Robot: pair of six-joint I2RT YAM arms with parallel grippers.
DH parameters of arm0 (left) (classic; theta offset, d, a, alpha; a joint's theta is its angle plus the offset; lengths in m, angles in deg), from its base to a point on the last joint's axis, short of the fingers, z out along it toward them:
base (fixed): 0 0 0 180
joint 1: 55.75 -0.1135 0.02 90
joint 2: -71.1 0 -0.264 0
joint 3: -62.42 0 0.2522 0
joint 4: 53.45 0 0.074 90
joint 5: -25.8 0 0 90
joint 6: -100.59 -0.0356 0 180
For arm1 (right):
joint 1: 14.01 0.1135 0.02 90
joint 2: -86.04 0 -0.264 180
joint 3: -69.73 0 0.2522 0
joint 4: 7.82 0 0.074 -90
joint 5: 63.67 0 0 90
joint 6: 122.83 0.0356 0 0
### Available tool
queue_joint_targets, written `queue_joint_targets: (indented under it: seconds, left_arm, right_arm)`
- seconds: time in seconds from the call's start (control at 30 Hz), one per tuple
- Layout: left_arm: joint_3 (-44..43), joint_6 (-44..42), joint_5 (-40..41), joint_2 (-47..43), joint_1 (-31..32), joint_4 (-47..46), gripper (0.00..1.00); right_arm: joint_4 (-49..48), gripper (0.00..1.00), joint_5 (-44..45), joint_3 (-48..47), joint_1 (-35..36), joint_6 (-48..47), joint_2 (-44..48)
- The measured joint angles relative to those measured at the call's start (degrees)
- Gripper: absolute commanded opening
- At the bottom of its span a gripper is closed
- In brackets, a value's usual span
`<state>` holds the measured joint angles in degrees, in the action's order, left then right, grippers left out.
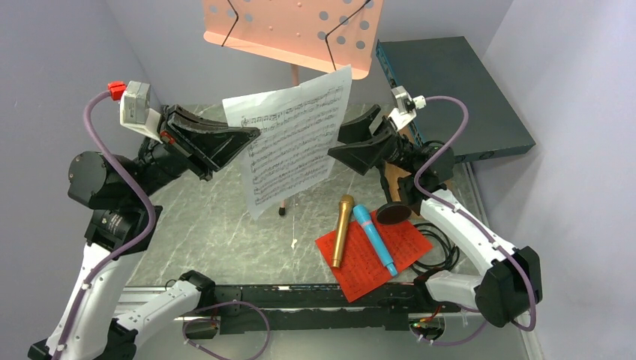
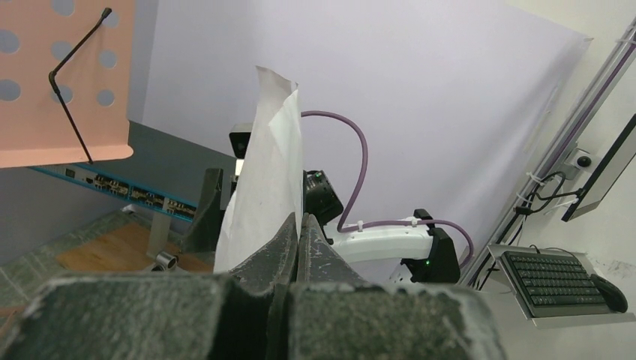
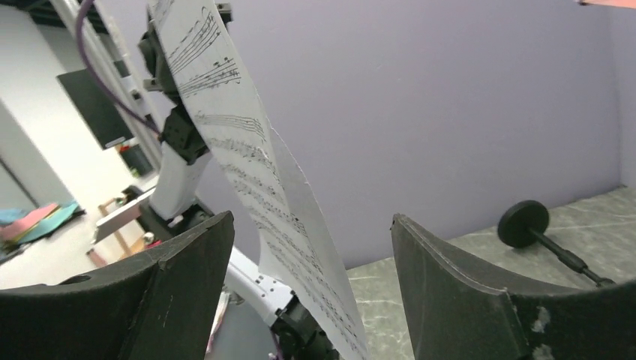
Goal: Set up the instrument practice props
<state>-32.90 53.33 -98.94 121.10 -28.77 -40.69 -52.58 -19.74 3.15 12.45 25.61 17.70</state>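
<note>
My left gripper (image 1: 255,135) is shut on the left edge of a white sheet-music page (image 1: 292,142) and holds it upright above the table, below the pink hole-punched music desk (image 1: 292,26). In the left wrist view the white page (image 2: 262,180) rises from the closed left gripper (image 2: 298,225). My right gripper (image 1: 335,142) stands open at the page's right edge. In the right wrist view the page (image 3: 247,165) hangs between the spread jaws of the right gripper (image 3: 311,217) without touching them. A gold microphone (image 1: 343,229) and a blue microphone (image 1: 375,238) lie on the red page (image 1: 401,251).
A dark-teal box (image 1: 457,90) leans at the back right. A black round base (image 1: 394,214) sits by the red page, and a round-based pole (image 3: 525,223) lies on the table. A wooden board (image 1: 396,180) and black cables (image 1: 439,247) are on the right.
</note>
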Motion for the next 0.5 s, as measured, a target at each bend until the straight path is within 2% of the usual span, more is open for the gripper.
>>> queue_joint_targets:
  seconds: [0.1, 0.23, 0.3, 0.4, 0.47, 0.5]
  left_arm:
    - [0.0, 0.1, 0.0, 0.0, 0.0, -1.3, 0.00]
    - [0.0, 0.2, 0.0, 0.7, 0.0, -2.9, 0.00]
    - [0.0, 0.0, 0.2, 1.1, 0.0, -3.0, 0.00]
    - [0.2, -0.1, 1.1, 1.4, 0.0, -3.4, 0.00]
    - [0.3, -0.5, 2.3, 1.7, 0.0, -3.6, 0.00]
    - [0.3, -0.7, 2.8, 1.8, 0.0, -3.5, 0.04]
  right_arm:
    - [-2.1, 0.66, -2.5, -0.4, 0.3, 1.8, -0.1]
    - [-4.2, 0.45, -3.9, -0.6, 1.1, 3.6, 0.1]
    - [-4.2, 0.31, -3.8, -0.6, 1.3, 4.0, 0.6]
    - [-4.4, 0.04, -2.9, -0.6, 1.4, 4.0, 1.8]
    - [-4.0, 0.00, -1.5, -0.7, 1.5, 3.9, 2.7]
    - [-3.7, 0.00, -0.8, -1.0, 1.5, 3.6, 2.9]
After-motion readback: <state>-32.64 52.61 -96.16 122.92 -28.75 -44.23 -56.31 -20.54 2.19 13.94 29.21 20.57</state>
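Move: From the right hand, open around its right edge, the music sheet's middle lies about 8 cm left, 4 cm back and 6 cm higher. The gold microphone lies 3 cm ahead, 5 cm right and some 44 cm down; the blue one 2 cm ahead, 14 cm right, equally low. The left hand already holds the sheet, middle roughly 4 cm ahead, 5 cm right, 6 cm lower; the music stand's desk is 20 cm ahead, 5 cm right, 8 cm up. The right hand draws back about 3.5 cm to bring the sheet's right edge between its fingertips, then climbs nearly 3 cm as the wide-open fingers shut and pinch the paper. Fingers still shut on the left side of the sheet, the left hand lifts slightly at first, then carries it forward nearly 2 cm towards the stand. ##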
